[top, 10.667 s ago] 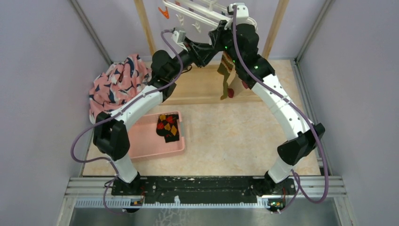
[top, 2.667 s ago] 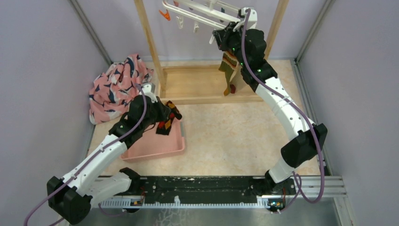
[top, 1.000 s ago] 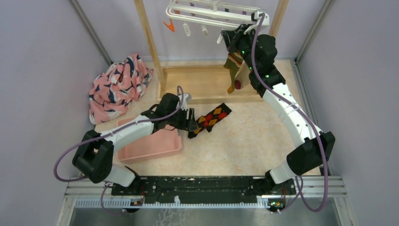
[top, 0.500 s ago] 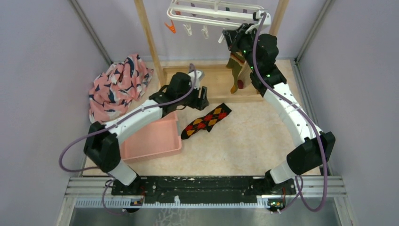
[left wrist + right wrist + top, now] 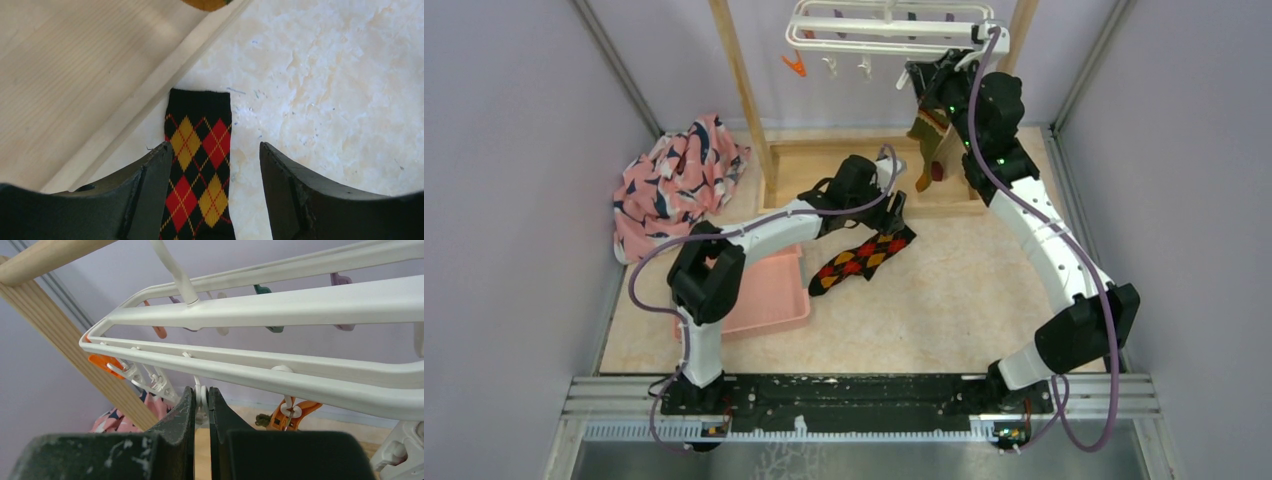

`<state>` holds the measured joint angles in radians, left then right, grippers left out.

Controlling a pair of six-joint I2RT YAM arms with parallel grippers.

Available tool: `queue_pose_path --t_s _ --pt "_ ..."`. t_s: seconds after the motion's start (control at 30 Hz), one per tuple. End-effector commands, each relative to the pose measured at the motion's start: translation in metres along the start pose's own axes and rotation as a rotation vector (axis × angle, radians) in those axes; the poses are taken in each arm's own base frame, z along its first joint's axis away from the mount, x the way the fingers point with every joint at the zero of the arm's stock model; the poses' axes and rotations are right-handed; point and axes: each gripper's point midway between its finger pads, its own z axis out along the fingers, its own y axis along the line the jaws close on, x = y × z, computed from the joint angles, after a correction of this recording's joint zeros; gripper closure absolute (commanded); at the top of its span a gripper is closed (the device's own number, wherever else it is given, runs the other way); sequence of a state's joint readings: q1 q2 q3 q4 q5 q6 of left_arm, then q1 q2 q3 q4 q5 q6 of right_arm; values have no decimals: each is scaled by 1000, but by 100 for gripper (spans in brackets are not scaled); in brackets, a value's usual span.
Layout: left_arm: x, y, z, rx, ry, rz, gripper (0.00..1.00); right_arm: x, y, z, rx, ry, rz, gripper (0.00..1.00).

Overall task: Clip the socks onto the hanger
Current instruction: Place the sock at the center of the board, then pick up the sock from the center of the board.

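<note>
A black-red-yellow argyle sock [image 5: 864, 255] lies flat on the floor beside the rack's base. My left gripper [image 5: 893, 208] hovers open over its cuff end; in the left wrist view the sock [image 5: 197, 165] runs between the spread fingers of the gripper [image 5: 215, 150] without touching them. High at the back hangs the white hanger [image 5: 879, 32]. My right gripper [image 5: 921, 76] is shut on one of its white clips [image 5: 201, 392] under the frame [image 5: 300, 305]. An olive striped sock [image 5: 927, 140] dangles from an orange clip [image 5: 287, 415] next to it.
A pink tray [image 5: 764, 300] sits on the floor left of the argyle sock. A big pink patterned cloth [image 5: 674, 180] is heaped at the far left. The wooden rack's post [image 5: 739, 90] and base board [image 5: 814, 175] stand behind the left gripper.
The left gripper has let the argyle sock down on the floor, opened, and moved right and back to the sock's cuff end. The hanger has swung a little with the right gripper.
</note>
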<state>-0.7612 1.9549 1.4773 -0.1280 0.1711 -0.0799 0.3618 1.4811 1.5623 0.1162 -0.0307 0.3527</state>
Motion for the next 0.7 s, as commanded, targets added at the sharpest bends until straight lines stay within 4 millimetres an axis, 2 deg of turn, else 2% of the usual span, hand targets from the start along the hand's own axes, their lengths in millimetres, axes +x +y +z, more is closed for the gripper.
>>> queue_pose_path --t_s 0.0,0.13,0.27,0.37,0.67 --pt "-27 -4 17 21 -91 86 30 14 -15 -15 47 71 -4 100" --pt "-11 4 37 11 -63 133 30 14 -18 -16 52 71 -4 100" --pt "3 5 46 28 -20 136 30 13 -23 -16 62 69 -3 100" --pt "10 5 51 31 -3 112 30 14 -25 -16 61 69 3 100" --pt "25 22 78 -19 53 90 29 16 -28 -16 60 73 13 100"
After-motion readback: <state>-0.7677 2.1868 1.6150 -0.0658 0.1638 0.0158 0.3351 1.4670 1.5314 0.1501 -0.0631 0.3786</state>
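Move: The laid-out sock's cuff end is about 4 cm ahead of the left hand, 3 cm to its right and some 9 cm below. From this hand, the sock's toe lies roughly 18 cm left and 11 cm back, while the wooden base's middle is about 16 cm ahead and 5 cm left, both at table level. From the right hand, the cuff is far below, about 43 cm, some 4 cm nearer the robot and about straight under. No touch can be made out yet: the left hand closes in on the sock's cuff from above. It eases forward and right a couple of centimetres, then sinks to about 6 cm lower, and finally creeps forward and right again, fingers still wide apart on either side of the cuff and the wrist almost unturned. ##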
